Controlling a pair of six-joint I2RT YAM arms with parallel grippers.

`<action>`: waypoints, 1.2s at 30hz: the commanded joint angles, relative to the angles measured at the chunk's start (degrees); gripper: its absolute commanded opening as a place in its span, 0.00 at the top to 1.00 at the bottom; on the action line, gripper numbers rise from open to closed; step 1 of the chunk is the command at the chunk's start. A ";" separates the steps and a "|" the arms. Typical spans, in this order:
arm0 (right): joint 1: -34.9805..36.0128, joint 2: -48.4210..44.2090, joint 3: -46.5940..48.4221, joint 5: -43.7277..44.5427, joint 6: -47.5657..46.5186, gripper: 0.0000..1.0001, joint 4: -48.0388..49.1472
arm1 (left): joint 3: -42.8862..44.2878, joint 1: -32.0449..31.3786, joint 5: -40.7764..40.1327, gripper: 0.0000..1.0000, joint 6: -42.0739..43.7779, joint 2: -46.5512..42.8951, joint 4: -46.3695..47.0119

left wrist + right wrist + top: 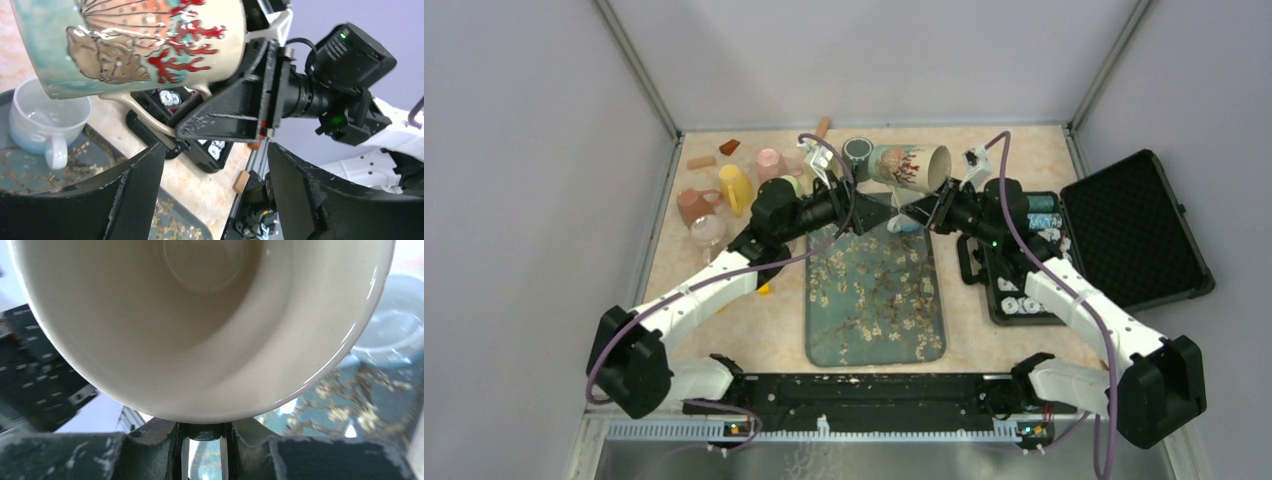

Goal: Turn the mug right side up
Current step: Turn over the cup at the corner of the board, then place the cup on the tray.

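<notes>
The mug (909, 166), cream with a seashell and red coral pattern, hangs on its side in the air over the far end of the tray, its mouth turned to the right. My right gripper (921, 212) is shut on the mug's handle (145, 114) from the right. In the right wrist view the cream inside of the mug (200, 325) fills the frame above the right gripper (202, 432). My left gripper (876, 213) is open just left of the mug and below it. In the left wrist view nothing lies between the left gripper's (215, 160) fingers, and the mug (135, 40) is above them.
A floral blue tray (874, 300) lies in the middle, with a pale cup (45, 125) standing upright at its far end. Yellow (735, 187), pink (771, 163) and brown (694, 205) cups and a dark mug (858, 152) stand at the back left. An open black case (1124, 230) lies at the right.
</notes>
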 commanded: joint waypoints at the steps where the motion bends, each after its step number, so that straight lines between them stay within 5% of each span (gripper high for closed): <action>1: 1.79 -1.30 5.84 4.57 -5.85 1.00 -1.64 | -4.45 -0.37 -1.30 0.15 4.90 -6.14 -1.70; 8: 3.61 -1.39 6.52 4.71 -10.38 1.00 -11.59 | -9.94 -0.36 -5.03 0.02 9.80 -14.82 -9.80; 24: 6.96 -2.11 10.99 14.26 -17.63 1.00 -43.36 | -9.52 -0.33 -14.42 0.02 17.57 -21.02 -23.63; 36: 10.61 8.38 14.95 25.57 -20.13 1.00 -48.53 | -6.54 -0.22 -16.10 0.02 21.16 -22.79 -30.38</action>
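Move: The coral-patterned mug lies sideways in the air, mouth to the right, its handle already pinched by the right hand, its middle about 8 cm ahead of that hand. It is bound for the bare board by the right edge, roughly 5 cm back, 4 right and 23 below; the white mug stands about 4 ahead, 4 right and 22 below. From the left hand, that spot is about 5 back, 7 right and 26 below. The patterned mug, kept by its handle in the right hand, is lowered about 14 cm towards the board while being drawn back and to the right past the white mug; the wrist rolls and tips some 50 degrees, swinging the mug's base down and mouth up. The left hand, already free of it, retreats left, down and slightly back, opening fully. ##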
